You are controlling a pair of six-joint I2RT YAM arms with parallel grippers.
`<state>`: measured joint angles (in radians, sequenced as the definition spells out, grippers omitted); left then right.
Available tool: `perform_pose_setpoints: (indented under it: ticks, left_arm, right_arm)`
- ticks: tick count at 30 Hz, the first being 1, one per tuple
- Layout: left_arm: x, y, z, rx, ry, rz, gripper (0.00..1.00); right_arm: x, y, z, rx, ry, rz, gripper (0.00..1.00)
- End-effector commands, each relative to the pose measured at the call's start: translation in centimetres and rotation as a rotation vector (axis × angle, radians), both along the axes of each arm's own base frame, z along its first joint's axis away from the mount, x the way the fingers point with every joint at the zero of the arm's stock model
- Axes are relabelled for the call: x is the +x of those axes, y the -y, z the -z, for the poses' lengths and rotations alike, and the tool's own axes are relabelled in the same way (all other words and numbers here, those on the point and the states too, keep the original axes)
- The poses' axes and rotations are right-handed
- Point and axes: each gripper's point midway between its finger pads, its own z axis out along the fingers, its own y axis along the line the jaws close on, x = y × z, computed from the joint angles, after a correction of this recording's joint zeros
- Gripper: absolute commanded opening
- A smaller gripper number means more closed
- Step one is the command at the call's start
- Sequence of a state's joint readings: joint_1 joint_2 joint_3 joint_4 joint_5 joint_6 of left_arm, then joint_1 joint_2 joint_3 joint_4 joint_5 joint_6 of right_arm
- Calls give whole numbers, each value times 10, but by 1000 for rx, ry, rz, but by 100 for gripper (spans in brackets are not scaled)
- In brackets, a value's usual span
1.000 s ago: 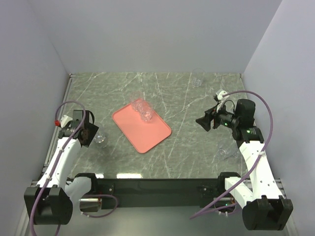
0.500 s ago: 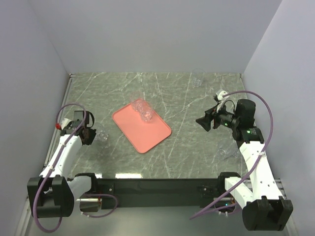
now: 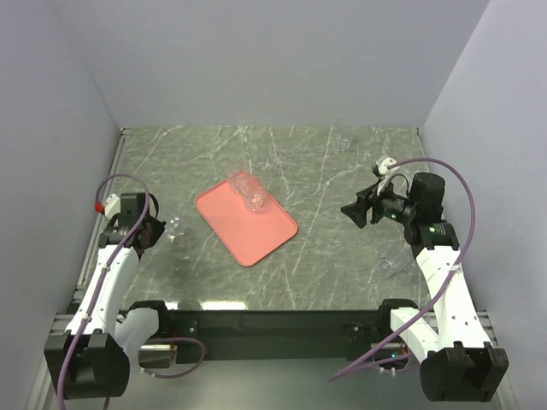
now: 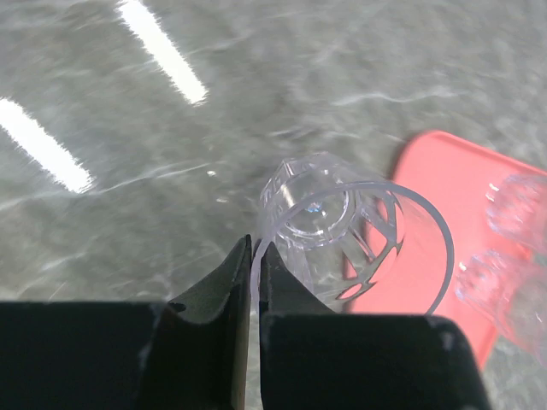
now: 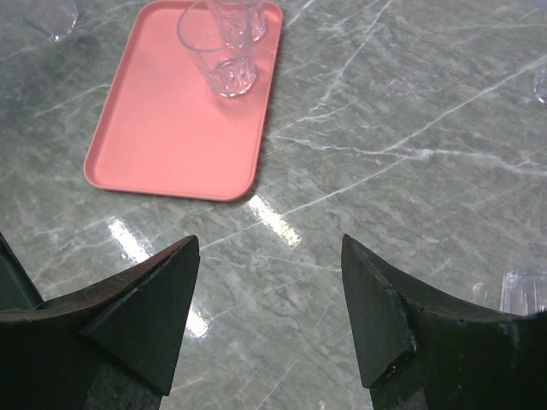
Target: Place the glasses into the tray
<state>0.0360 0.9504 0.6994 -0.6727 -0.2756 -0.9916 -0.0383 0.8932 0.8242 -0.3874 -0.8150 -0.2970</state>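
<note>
My left gripper [image 3: 164, 229] [image 4: 255, 256] is shut on the rim wall of one clear glass [image 3: 177, 226] [image 4: 342, 226], left of the salmon-pink tray [image 3: 256, 231] [image 4: 444, 171]. That glass tips with its mouth toward the wrist camera. Two more glasses [image 3: 242, 182] [image 3: 254, 200] stand at the tray's far end; the right wrist view shows both of them [image 5: 220, 53] on the tray [image 5: 171, 120]. My right gripper [image 3: 352, 211] [image 5: 269, 248] hangs open above bare table right of the tray, nothing between its fingers.
A loose glass [image 3: 342, 142] stands near the back wall. Another glass [image 3: 391, 266] [image 5: 526, 292] sits beside the right arm near the front. Grey walls close in the marble table [image 3: 325, 179] on the left, back and right.
My left gripper closed on the glass's rim and shifted with it a little away from the table's near edge. The right arm has not moved.
</note>
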Motion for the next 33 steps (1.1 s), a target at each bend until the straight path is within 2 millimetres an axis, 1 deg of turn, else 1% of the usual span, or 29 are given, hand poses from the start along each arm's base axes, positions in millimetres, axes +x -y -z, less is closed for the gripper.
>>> perform_pose_setpoints:
  ticks: [1, 2, 3, 5, 6, 8, 13, 19, 20, 21, 27, 28, 29, 30, 31, 32, 33]
  left_arm:
    - [34, 13, -48, 40, 191, 196, 0]
    - [36, 18, -49, 55, 199, 253, 0]
    - [43, 29, -57, 32, 243, 320, 0]
    - [49, 36, -60, 41, 262, 393, 0]
    - [52, 44, -65, 23, 283, 443, 0]
    - [61, 49, -71, 33, 308, 498, 0]
    - [75, 65, -78, 22, 338, 624, 0]
    - [92, 77, -74, 6, 343, 735, 0]
    - [95, 78, -69, -1, 329, 748, 0]
    - [98, 81, -71, -8, 339, 764, 0]
    - [114, 86, -62, -33, 304, 809, 0]
    - [117, 86, -56, -41, 286, 813, 0]
    - [121, 86, -59, -36, 288, 822, 0]
    - [123, 87, -57, -40, 282, 831, 0]
    - [125, 87, -51, -47, 262, 836, 0]
    - [128, 88, -53, -46, 266, 844, 0]
    - [129, 89, -51, -53, 256, 848, 0]
  right_arm:
    - [0, 0, -8, 1, 49, -14, 74]
    - [0, 0, -7, 1, 46, -13, 74]
    - [0, 0, -7, 1, 48, -11, 74]
    - [0, 0, -6, 1, 46, -11, 74]
    - [0, 1, -6, 1, 46, -10, 74]
    - [1, 2, -6, 0, 44, -7, 74]
    - [1, 2, -6, -3, 48, -8, 74]
    - [1, 2, -4, -4, 43, -6, 74]
    - [2, 3, -4, -4, 43, -4, 74]
    - [2, 2, -4, -5, 43, -4, 74]
    - [3, 5, -3, -5, 41, 3, 74]
    - [3, 5, -3, -6, 42, 3, 74]
    - [3, 5, -3, -5, 41, 3, 74]
    - [3, 5, -3, -5, 42, 5, 74]
    - [3, 5, -3, -5, 42, 3, 74]
    - [2, 5, -3, -5, 42, 3, 74]
    - [3, 5, -3, -5, 43, 3, 74]
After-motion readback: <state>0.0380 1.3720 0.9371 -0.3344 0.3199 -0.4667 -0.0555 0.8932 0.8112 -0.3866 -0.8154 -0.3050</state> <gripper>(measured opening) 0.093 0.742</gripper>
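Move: The left hand holds a glass by its rim, already off the table. The middle of the tray it is taken to lies about 8 cm ahead, 24 cm to the right and 12 cm below. Two glasses stand in the tray, roughly 7 cm below the hand: one about 21 cm ahead and 22 cm right, the other some 13 cm ahead and 28 cm right. From the idle right hand, the tray's middle is about 5 cm ahead, 32 cm left and 24 cm below. Forward and to the right, the left arm carries the pinched glass towards the tray and the two glasses standing there, some 14 cm in all. It arcs up about 4 cm on the way, then sinks by about half of that over the tray's left corner. The hand meanwhile turns about 45 degrees clockwise, with its shut fingers still gripping the glass's rim. ##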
